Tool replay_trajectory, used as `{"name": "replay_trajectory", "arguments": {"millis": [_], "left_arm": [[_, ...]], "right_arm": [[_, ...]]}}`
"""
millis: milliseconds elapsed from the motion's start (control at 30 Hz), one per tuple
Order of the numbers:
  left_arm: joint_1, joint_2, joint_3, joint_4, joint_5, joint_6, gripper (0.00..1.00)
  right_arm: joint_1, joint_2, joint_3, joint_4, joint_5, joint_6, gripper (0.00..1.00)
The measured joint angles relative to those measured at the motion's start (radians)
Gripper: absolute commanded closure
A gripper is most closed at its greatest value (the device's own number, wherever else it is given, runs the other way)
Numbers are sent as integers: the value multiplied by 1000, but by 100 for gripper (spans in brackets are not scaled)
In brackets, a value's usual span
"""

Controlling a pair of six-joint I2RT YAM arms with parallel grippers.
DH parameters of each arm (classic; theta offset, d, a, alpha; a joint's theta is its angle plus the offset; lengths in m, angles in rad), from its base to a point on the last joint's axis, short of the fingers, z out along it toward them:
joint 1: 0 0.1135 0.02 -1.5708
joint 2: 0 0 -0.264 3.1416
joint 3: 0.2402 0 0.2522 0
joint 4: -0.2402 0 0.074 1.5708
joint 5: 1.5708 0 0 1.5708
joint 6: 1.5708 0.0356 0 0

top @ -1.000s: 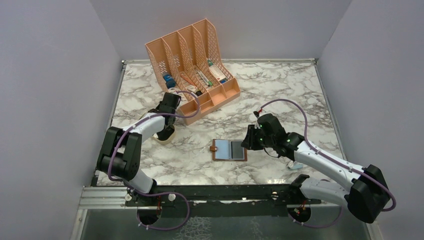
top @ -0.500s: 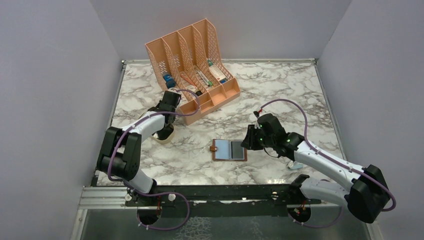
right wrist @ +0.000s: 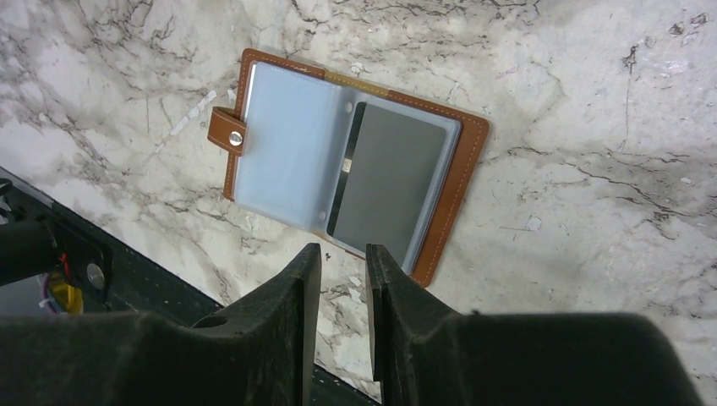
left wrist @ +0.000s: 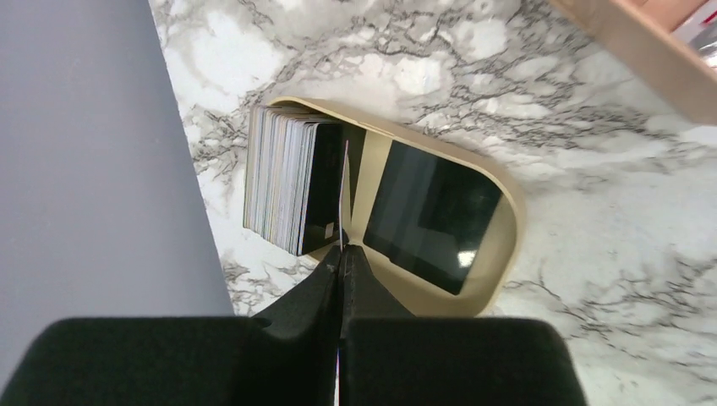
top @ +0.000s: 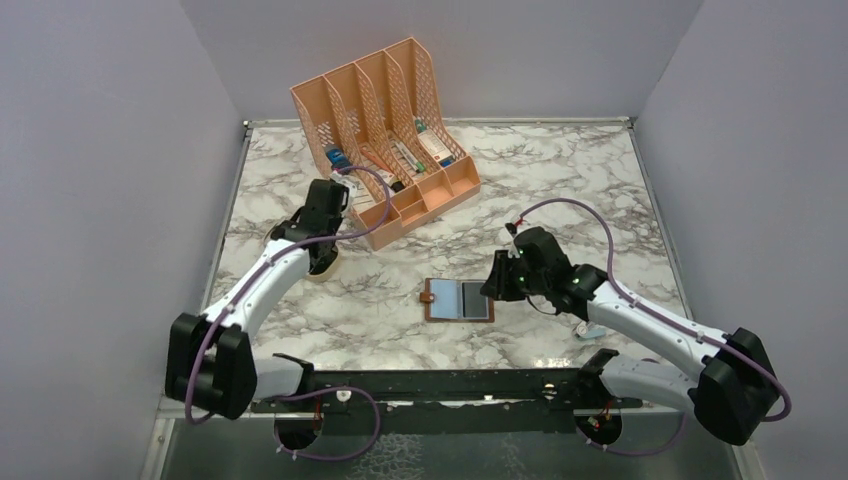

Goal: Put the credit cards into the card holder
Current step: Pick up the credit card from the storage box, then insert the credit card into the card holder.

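The card holder [top: 458, 300] lies open on the marble, a brown wallet [right wrist: 448, 203] with clear pockets and a snap tab. A grey credit card [right wrist: 397, 182] sits in its right-hand pocket. My right gripper [right wrist: 342, 252] hovers just off its near edge, slightly open with nothing between the fingers. A stack of credit cards [left wrist: 283, 178] stands on edge in a beige tray [left wrist: 499, 245]. My left gripper [left wrist: 342, 249] is shut on one thin card [left wrist: 344, 182], seen edge-on just beside the stack. In the top view the left gripper [top: 323, 252] points down over that tray.
A peach slotted desk organizer [top: 385, 120] with small items stands at the back, its corner [left wrist: 651, 51] close to the tray. The grey left wall [left wrist: 93, 152] runs right beside the tray. Open marble lies between tray and wallet.
The left gripper has closed on a card at the stack, and the left arm has lifted, its elbow moving back toward the table's near edge. The right arm and the wallet have not moved.
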Motion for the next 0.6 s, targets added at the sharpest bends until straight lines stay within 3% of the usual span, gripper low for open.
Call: {"name": "replay_trajectory", "arguments": {"millis": [333,467,600], "left_arm": [[0,-282,-5,-51,201,-170,100],[0,-319,41,-76,335,-293,100],[0,-311,93,-70,561,-420,100]], "right_arm": [[0,5,0,38,-67,27,72],[0,-10,0,69,-95,50,72],[0,-18,-1,113,-148,75,69]]}}
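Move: The left hand already holds the card over the storage box, whose middle is about 4 cm ahead, 1 cm left and 10 cm below. The card holder lies open some 36 cm to its right and 8 cm back, 11 cm lower; the desk organizer is about 18 cm ahead and 20 cm right, 4 cm below. From the right hand the card holder is roughly 2 cm ahead, 6 cm left and 8 cm below. Card still pinched, the left hand rises and swings right, each about 10 cm, rolling, while the right lifts leftward. ##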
